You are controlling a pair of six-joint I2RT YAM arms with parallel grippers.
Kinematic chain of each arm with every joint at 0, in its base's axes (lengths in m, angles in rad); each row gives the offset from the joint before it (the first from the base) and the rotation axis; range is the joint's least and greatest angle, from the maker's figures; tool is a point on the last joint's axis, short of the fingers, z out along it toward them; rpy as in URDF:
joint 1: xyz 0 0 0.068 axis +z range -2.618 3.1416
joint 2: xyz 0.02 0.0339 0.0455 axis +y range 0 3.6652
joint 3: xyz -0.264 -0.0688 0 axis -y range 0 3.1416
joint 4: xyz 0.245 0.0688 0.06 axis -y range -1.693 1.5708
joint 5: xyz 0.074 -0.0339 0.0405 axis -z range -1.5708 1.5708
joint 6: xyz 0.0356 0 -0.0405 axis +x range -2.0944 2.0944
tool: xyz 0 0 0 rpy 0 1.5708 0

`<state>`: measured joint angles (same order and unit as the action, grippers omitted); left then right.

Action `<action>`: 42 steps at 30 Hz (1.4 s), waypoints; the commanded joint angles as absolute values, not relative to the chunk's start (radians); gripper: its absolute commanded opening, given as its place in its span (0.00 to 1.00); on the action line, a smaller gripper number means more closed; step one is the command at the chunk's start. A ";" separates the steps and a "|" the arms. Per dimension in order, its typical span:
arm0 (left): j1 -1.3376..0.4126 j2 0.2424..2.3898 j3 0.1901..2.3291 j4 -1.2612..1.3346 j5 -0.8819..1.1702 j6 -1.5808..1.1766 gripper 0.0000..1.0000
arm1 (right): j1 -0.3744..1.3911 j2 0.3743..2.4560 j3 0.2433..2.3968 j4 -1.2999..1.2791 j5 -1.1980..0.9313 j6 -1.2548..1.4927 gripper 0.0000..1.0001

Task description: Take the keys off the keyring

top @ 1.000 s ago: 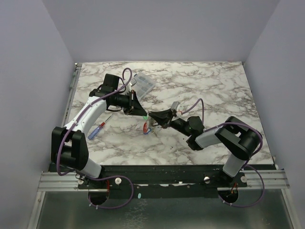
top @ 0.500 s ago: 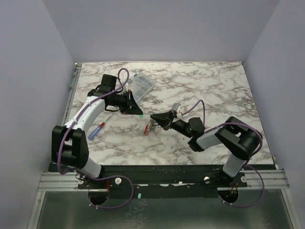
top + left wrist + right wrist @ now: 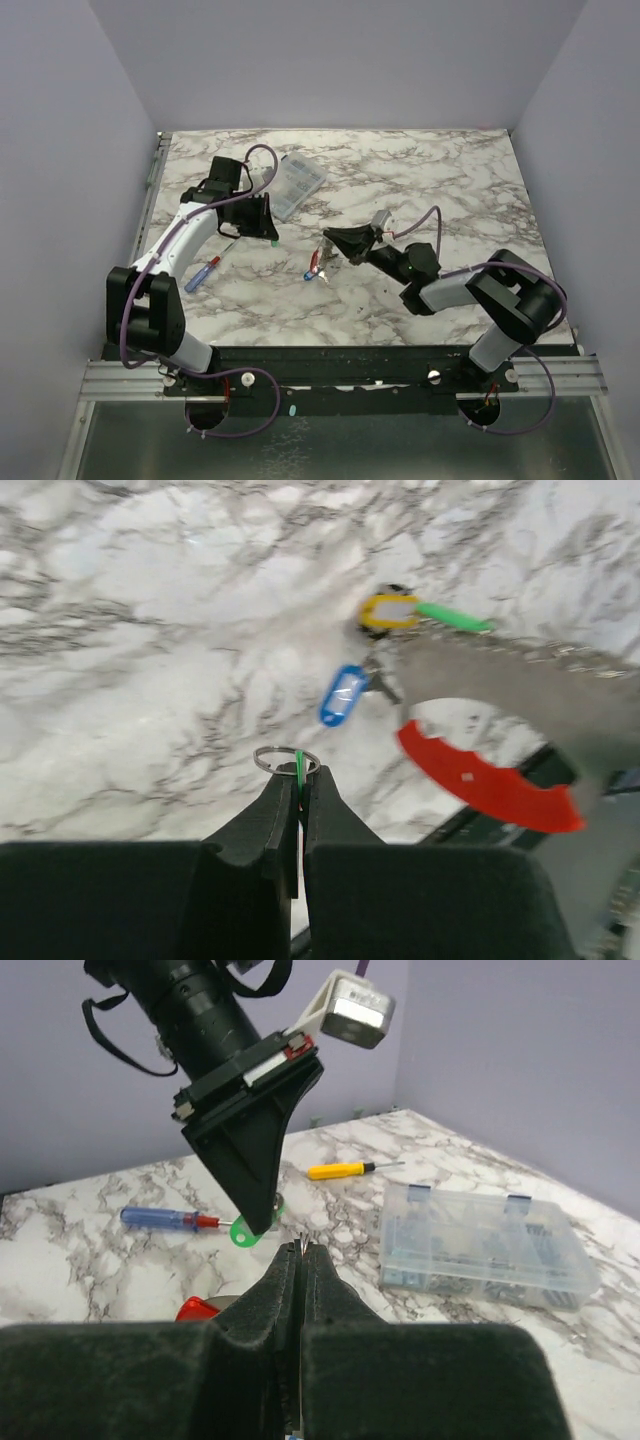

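Observation:
My left gripper (image 3: 271, 235) (image 3: 299, 780) is shut on a green-tagged key (image 3: 298, 764), with its small wire ring (image 3: 262, 760) sticking out past the fingertips. In the right wrist view the green tag (image 3: 244, 1229) hangs under the left gripper's tip. About a gripper's length to the right, my right gripper (image 3: 329, 240) (image 3: 311, 1250) is shut on the thin metal keyring. Below it hang the red fob (image 3: 488, 791) (image 3: 313, 262), a blue-tagged key (image 3: 343, 694), a yellow-tagged key (image 3: 388, 610) and another green tag (image 3: 455, 617).
A clear plastic box (image 3: 297, 183) (image 3: 485, 1245) lies at the back, beyond the left gripper. A red-and-blue screwdriver (image 3: 203, 273) (image 3: 165, 1219) lies at the left under the left arm. A yellow-handled screwdriver (image 3: 348, 1169) lies near the box.
The two grippers were tip to tip; the left one has pulled away to the left with the green-tagged key. The right one has shifted slightly right with the keyring.

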<state>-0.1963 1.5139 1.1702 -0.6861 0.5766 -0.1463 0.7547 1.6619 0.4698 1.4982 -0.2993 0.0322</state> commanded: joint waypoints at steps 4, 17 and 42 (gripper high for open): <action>-0.189 1.451 1.110 -0.671 0.301 0.212 0.00 | 0.712 1.565 0.449 1.482 -0.268 0.009 0.01; -0.197 1.611 1.034 -0.482 0.195 0.164 0.00 | 0.598 1.442 0.522 1.131 -0.345 0.134 0.01; -0.255 1.738 1.052 -0.428 0.362 0.080 0.54 | 0.510 1.381 0.658 0.792 -0.494 0.259 0.00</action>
<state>-0.2512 1.7374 1.0397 -0.4141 0.3309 0.0681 0.5175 1.4078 0.6254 0.7891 -0.4625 0.2375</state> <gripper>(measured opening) 0.390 0.023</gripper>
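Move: Bare marble is where the green tag in the left fingers is headed: about 3 cm ahead of that hand, 3 cm left and 13 cm below. The clear case lies roughly 23 cm straight ahead and the blue screwdriver some 18 cm left, level with the hand, both on the table. The bunch in the right grip hangs 9 cm right and 3 cm back, at the hand's height. From the right hand, the green tag is about 10 cm left, 3 cm ahead and 8 cm lower. Swinging left away from the bunch, the left hand sinks about 11 cm with the already freed green tag, its fingers turning some 20 degrees steeper. Low over the marble it drifts back right about 4 cm, then opens around the tag. The right hand keeps its grip and draws the bunch about 5 cm right and 4 cm forward, tipping its fingers down. ##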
